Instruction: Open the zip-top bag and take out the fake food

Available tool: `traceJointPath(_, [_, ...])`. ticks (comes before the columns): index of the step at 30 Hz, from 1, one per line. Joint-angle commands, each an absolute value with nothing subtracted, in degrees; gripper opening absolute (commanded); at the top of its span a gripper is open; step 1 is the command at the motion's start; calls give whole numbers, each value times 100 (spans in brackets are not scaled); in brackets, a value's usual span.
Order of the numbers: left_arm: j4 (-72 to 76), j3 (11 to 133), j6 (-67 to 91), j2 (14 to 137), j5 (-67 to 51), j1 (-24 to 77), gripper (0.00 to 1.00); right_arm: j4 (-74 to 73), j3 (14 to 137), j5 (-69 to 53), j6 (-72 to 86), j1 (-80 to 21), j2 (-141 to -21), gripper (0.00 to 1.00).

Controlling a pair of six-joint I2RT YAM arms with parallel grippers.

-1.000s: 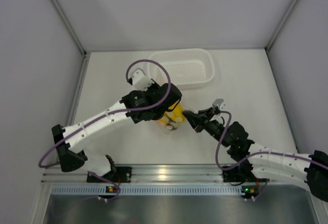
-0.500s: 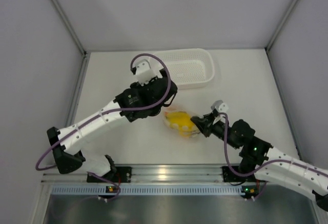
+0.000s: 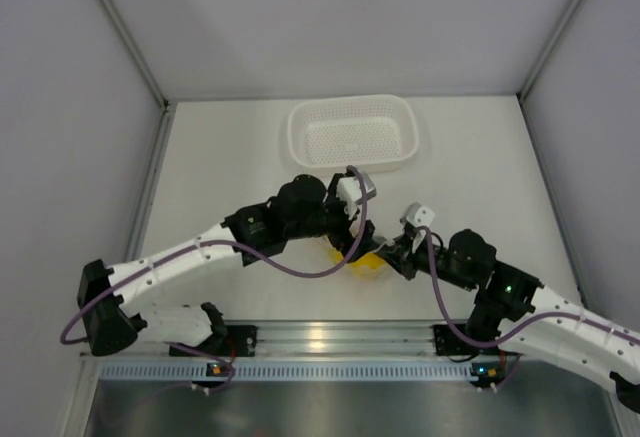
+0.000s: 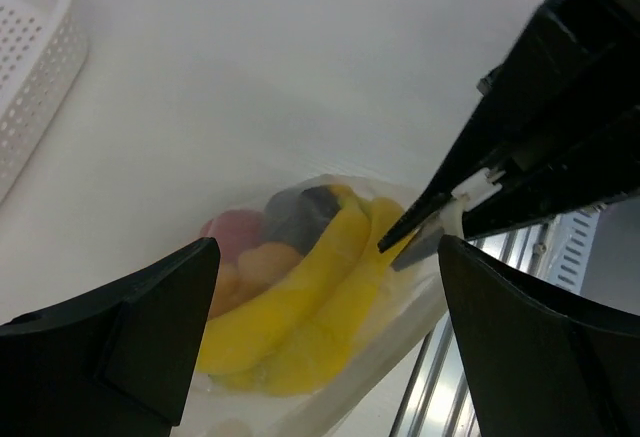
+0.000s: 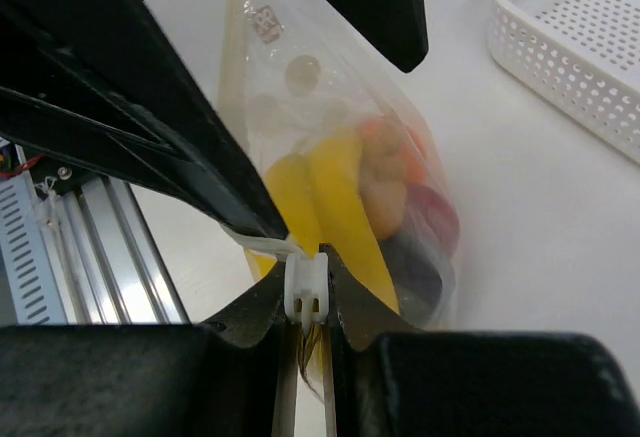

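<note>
The zip-top bag [image 3: 368, 263] lies on the table between both grippers, clear with white dots [image 5: 290, 67]. Inside it is the fake food: a yellow banana [image 4: 300, 307], a red fruit [image 4: 232, 229], a dark purple piece [image 4: 300, 212] and an orange piece [image 4: 262, 262]. My right gripper [image 5: 308, 287] is shut on the bag's white zip slider [image 5: 305, 295], at the bag's near right end [image 3: 392, 254]. My left gripper [image 4: 327, 287] is open, its two black fingers spread wide on either side of the bag [image 3: 352, 247]. The right fingertips and slider [image 4: 455, 219] show in the left wrist view.
The white perforated basket [image 3: 352, 135] stands at the back of the table, beyond the bag; its corner shows in the left wrist view [image 4: 30, 77] and the right wrist view [image 5: 570, 47]. The metal rail [image 3: 320, 339] runs along the near edge, close behind the bag.
My left gripper drew back toward the basket, then swung down over the bag, open. My right gripper stayed shut on the slider and drew the bag toward the near edge.
</note>
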State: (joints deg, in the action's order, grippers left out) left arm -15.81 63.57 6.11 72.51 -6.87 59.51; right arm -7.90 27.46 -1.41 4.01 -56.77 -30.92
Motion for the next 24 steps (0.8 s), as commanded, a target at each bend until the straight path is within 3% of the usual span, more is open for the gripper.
traceJointPath(1, [-546,6091,-413,6698,-2161,5880,97,-686,3067,-281,316,-5783,-3041,0])
traceJointPath(11, [-359,6125,-167,6934,-3655,5238,98,-668,3181,-237,325,-5783,-3103,0])
traceJointPath(17, [-809,6258,-369,7348,-3954,5238,87,-694,3252,-246,281,-5774,-2980,0])
traceJointPath(20, [-809,6267,-413,7356,-4113,5247,70,-686,3243,-229,299,-5774,-2997,0])
traceJointPath(23, [-809,6284,-387,7365,-3869,5247,33,-624,3217,-342,316,-5774,-2988,0])
traceJointPath(24, [-800,6284,-378,7374,-3832,5238,26,-615,3199,-360,325,-5774,-2980,0])
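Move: Just back and right of the open left fingers, the bag's zip edge beside the slider lies about 3 cm back, 2 cm to the right and level with them. The white slider is some 2 cm farther right, already pinched by the right hand, from which that stretch of edge is roughly 2 cm left and 1 cm forward. From the left hand the bananas hang about 10 cm below, and the basket stands 35 cm forward, 2 cm left and 18 cm lower. Swinging clockwise by about 25 degrees, the left hand draws back some 3 cm with a hop of roughly 4 cm, up then down, bringing its open fingers around the zip edge beside the slider; as it sinks they close towards a pinch there, pointing right and down. The right fingers keep their grip on the slider, rising about 1 cm late on. ##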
